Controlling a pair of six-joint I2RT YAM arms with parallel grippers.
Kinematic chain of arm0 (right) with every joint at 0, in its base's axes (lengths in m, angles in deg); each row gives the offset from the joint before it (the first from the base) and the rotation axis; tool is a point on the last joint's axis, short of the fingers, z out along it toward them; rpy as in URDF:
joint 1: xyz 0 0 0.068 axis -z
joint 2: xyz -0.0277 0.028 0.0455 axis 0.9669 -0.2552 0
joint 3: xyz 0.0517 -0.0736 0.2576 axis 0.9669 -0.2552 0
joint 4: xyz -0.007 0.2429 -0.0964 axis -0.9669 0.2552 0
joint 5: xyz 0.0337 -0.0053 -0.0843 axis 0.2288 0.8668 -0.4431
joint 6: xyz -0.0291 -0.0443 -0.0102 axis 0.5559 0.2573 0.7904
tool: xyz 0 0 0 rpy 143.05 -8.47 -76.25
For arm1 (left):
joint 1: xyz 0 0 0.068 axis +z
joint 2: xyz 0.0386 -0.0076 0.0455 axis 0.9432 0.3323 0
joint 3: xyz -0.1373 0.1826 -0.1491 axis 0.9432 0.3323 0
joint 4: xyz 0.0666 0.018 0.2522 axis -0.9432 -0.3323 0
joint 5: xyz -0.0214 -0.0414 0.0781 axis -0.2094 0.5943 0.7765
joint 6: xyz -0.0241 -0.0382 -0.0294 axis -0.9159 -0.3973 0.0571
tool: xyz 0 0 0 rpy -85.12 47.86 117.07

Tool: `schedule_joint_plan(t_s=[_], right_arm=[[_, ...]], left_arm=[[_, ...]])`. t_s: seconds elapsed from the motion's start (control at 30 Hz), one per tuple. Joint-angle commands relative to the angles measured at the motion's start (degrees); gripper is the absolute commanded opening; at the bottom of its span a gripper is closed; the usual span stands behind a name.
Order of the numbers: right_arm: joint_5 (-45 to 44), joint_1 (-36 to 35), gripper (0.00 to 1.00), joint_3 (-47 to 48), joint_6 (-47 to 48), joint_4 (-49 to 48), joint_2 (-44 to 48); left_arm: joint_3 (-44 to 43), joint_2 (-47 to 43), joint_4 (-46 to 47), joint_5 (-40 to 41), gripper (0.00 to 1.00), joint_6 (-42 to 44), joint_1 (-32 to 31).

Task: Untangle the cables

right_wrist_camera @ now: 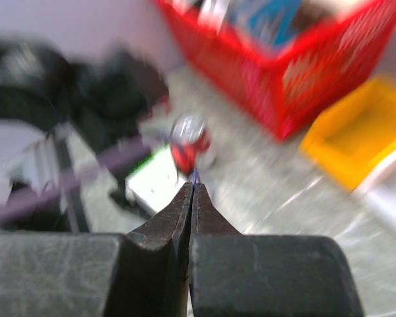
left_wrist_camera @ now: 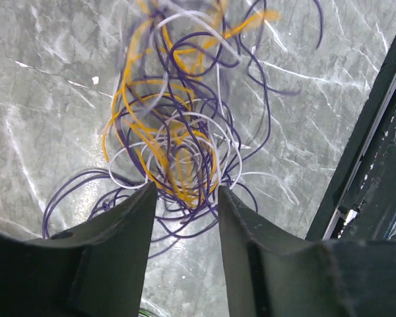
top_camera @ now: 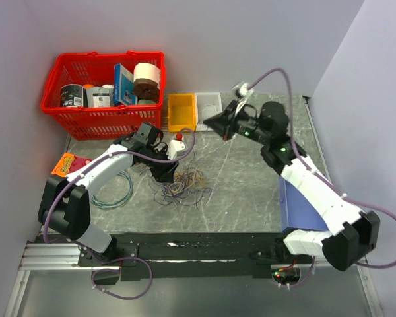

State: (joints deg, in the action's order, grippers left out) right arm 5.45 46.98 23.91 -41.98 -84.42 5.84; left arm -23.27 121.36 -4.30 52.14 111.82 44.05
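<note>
The cables [top_camera: 185,186] lie in a loose heap of purple, yellow-orange and white loops on the marble table, left of centre. My left gripper [top_camera: 166,174] is at the heap's left edge. In the left wrist view it [left_wrist_camera: 185,188] is open, its two dark fingers apart, with the cables [left_wrist_camera: 178,132] spread just beyond the tips and nothing clasped. My right gripper [top_camera: 209,122] is raised near the back bins, away from the heap. In the right wrist view it [right_wrist_camera: 193,185] is shut, and a short purple strand [right_wrist_camera: 195,174] pokes out of the tips.
A red basket [top_camera: 105,113] of goods stands at the back left, with a yellow bin [top_camera: 182,111] and a white bin [top_camera: 209,105] to its right. A teal coil [top_camera: 117,189] and an orange-pink packet [top_camera: 68,164] lie at the left. A blue bin [top_camera: 297,206] lies under the right arm.
</note>
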Motion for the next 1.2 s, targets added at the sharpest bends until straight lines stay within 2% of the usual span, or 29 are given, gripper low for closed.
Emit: schedule_joint_plan(t_s=[0.0, 0.37, 0.5, 0.57, 0.6, 0.7, 0.77, 0.83, 0.93, 1.17], right_arm=[[-7.6, 0.1, 0.0, 9.6, 3.0, 0.8, 4.4], [-12.2, 0.0, 0.0, 28.5, 5.7, -2.2, 4.0], [-10.9, 0.1, 0.0, 35.0, 6.2, -0.2, 1.1], [-9.7, 0.1, 0.0, 37.2, 5.8, 0.4, -0.4], [-9.4, 0.1, 0.0, 37.6, 5.3, 0.2, -0.7], [-8.3, 0.1, 0.0, 38.4, 3.9, -0.4, -1.6], [-8.1, 0.1, 0.0, 40.1, 3.3, -0.1, -2.4], [-8.6, 0.1, 0.0, 42.5, 3.2, 0.8, -3.2], [-9.9, 0.0, 0.0, 46.8, 3.7, 2.2, -4.2], [-13.1, 0.1, 0.0, 63.4, 6.7, 7.2, -9.5]], left_arm=[[-0.5, -1.3, 0.9, -0.6, 0.5, 0.5, 0.4], [-1.9, -1.3, 1.5, 0.5, 0.55, -0.5, 0.4], [-4.1, -2.2, 2.8, 0.2, 0.61, -1.9, 0.4], [-5.3, -2.7, 5.0, -0.7, 0.67, -3.7, 0.4], [-6.2, -3.1, 6.5, -1.9, 0.73, -4.4, 0.4], [-6.9, -2.8, 15.5, -2.8, 0.84, -8.8, -0.3], [-7.1, -1.9, 21.8, -4.5, 0.87, -11.0, -1.2], [-7.8, 0.5, 24.1, -7.2, 0.88, -12.1, -1.9], [-8.8, 4.1, 26.3, -8.9, 0.95, -13.2, -3.9], [-10.0, 10.6, 32.1, -6.4, 0.96, -16.0, -8.3]])
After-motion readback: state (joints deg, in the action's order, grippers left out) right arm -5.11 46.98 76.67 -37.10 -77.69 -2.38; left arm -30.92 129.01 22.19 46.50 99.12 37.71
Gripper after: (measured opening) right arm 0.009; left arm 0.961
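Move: From the left gripper, half open at its edge, the cable tangle's middle lies about 5 cm right, 2 cm back and 4 cm below. The red can is roughly 9 cm left of this gripper and 8 cm ahead. From the right gripper, already holding a purple strand, the tangle is some 23 cm below, 8 cm back and 8 cm left; the white tray is about 19 cm ahead and 1 cm right, the yellow tray level with it, 8 cm left. Keep the right fingers shut on the purple strand and haul it up fast, about 33 cm, away from the tangle, tipping the fingertips upward some 35 degrees, with a short pause near the top. Open the left gripper nearly fully, then swing it up, right and forward after the tangle, and sink slightly while still going right, for about 11 cm right in all. ##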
